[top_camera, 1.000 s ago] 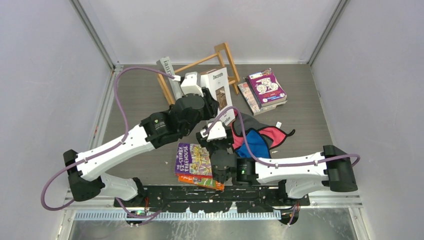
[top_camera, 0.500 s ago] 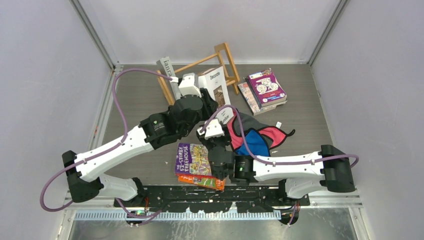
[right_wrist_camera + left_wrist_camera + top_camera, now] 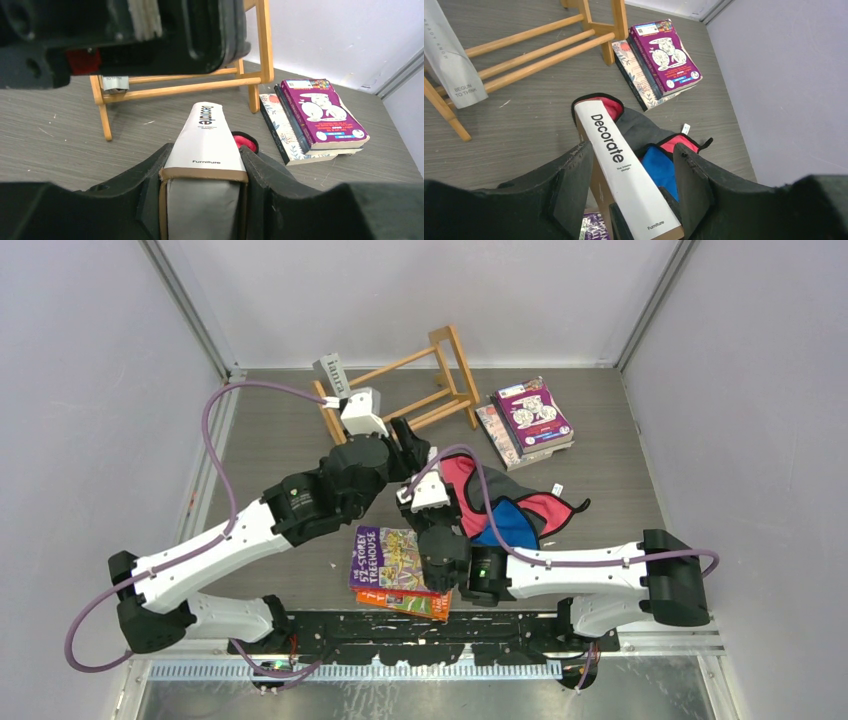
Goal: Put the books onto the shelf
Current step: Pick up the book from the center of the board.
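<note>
The white-and-brown "Decorate" book (image 3: 205,137) is held up in the air, spine up, with my right gripper (image 3: 205,152) shut on its near end. My left gripper (image 3: 633,150) straddles the same book's spine (image 3: 616,160) from above, open, with a gap on its right side. The light-wood shelf (image 3: 400,390) lies tipped at the back, and a grey book (image 3: 333,373) leans on its left end. Several books (image 3: 530,418) are stacked at back right. A purple book (image 3: 388,558) lies on an orange one (image 3: 400,602) near the front. In the top view the left arm hides most of "Decorate".
Red, blue and grey cloth pieces (image 3: 515,510) lie right of the held book, partly under it. Grey walls close in the table on three sides. The left arm's purple cable (image 3: 215,430) loops over the left part of the table.
The left gripper is opening around the "Decorate" book and the left arm has drawn back slightly to the left. The right gripper has closed on the book's near end.
</note>
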Motion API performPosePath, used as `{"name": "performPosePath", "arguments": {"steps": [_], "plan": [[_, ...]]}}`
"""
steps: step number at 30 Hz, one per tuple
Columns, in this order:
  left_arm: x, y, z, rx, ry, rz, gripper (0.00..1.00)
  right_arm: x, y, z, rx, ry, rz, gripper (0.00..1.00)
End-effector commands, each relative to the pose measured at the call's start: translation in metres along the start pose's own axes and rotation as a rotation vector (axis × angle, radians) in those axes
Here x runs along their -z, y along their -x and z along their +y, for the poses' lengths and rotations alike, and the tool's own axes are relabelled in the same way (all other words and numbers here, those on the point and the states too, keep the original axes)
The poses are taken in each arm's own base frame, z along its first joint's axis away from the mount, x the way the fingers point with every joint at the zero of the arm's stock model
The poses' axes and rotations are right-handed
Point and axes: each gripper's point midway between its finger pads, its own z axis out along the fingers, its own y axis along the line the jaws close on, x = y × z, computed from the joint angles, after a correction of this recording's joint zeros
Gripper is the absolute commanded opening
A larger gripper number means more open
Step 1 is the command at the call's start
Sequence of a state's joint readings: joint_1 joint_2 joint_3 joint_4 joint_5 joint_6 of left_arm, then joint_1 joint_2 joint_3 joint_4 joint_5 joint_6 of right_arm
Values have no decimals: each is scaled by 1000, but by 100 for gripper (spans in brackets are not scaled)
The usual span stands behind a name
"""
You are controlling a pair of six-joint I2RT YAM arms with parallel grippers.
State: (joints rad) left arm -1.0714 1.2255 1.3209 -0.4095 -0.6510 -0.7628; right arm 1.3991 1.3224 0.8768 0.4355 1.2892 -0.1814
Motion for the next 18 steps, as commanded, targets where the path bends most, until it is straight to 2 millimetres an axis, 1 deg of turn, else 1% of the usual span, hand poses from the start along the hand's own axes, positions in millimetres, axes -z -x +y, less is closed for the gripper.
{"name": "performPosePath", "arguments": {"steps": [1, 3, 5, 10, 13, 15, 18], "plan": [[6, 22, 2, 29, 3, -83, 61, -2, 18, -9, -103, -3, -26, 22], [8, 25, 6, 31, 11, -95, 61, -3, 17, -12, -113, -2, -22, 20], [11, 29, 13, 36, 32, -113, 62, -3, 18, -15, -125, -3, -24, 20], [24, 47, 42, 75, 84, -186, 63, -5, 26, -24, -141, -11, -34, 19], [35, 58, 59, 90, 110, -224, 63, -12, 33, -28, -160, -9, -42, 18], [42, 63, 69, 96, 122, -238, 63, -19, 42, -30, -171, -7, -50, 18], [48, 64, 82, 95, 145, -245, 64, -35, 58, -29, -182, 2, -67, 18]]}}
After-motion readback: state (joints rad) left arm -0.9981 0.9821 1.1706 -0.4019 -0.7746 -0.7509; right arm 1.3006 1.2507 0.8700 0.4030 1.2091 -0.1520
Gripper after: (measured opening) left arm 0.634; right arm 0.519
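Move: My right hand already holds the Decorate book by its near end, spine up; the book's middle is about 10 cm ahead and 6 cm below. The shelf's middle lies some 28 cm ahead, 8 cm left and 17 cm below, with the grey book in its left end, 26 cm ahead and 20 cm left. The treehouse book is on the table, 6 cm back and 7 cm left. From my open left hand, the Decorate book's middle is about 7 cm ahead, 4 cm right and 11 cm lower. I clear my left hand off to the left, away from the Decorate book: a slow start with a slight dip, then quickly, about 9 cm in all, rising a little at the end and turning some 10 degrees counter-clockwise, fingers staying open. My right hand keeps its grip on the near end and eases the book right and up, then forward, about 2 cm each way. ##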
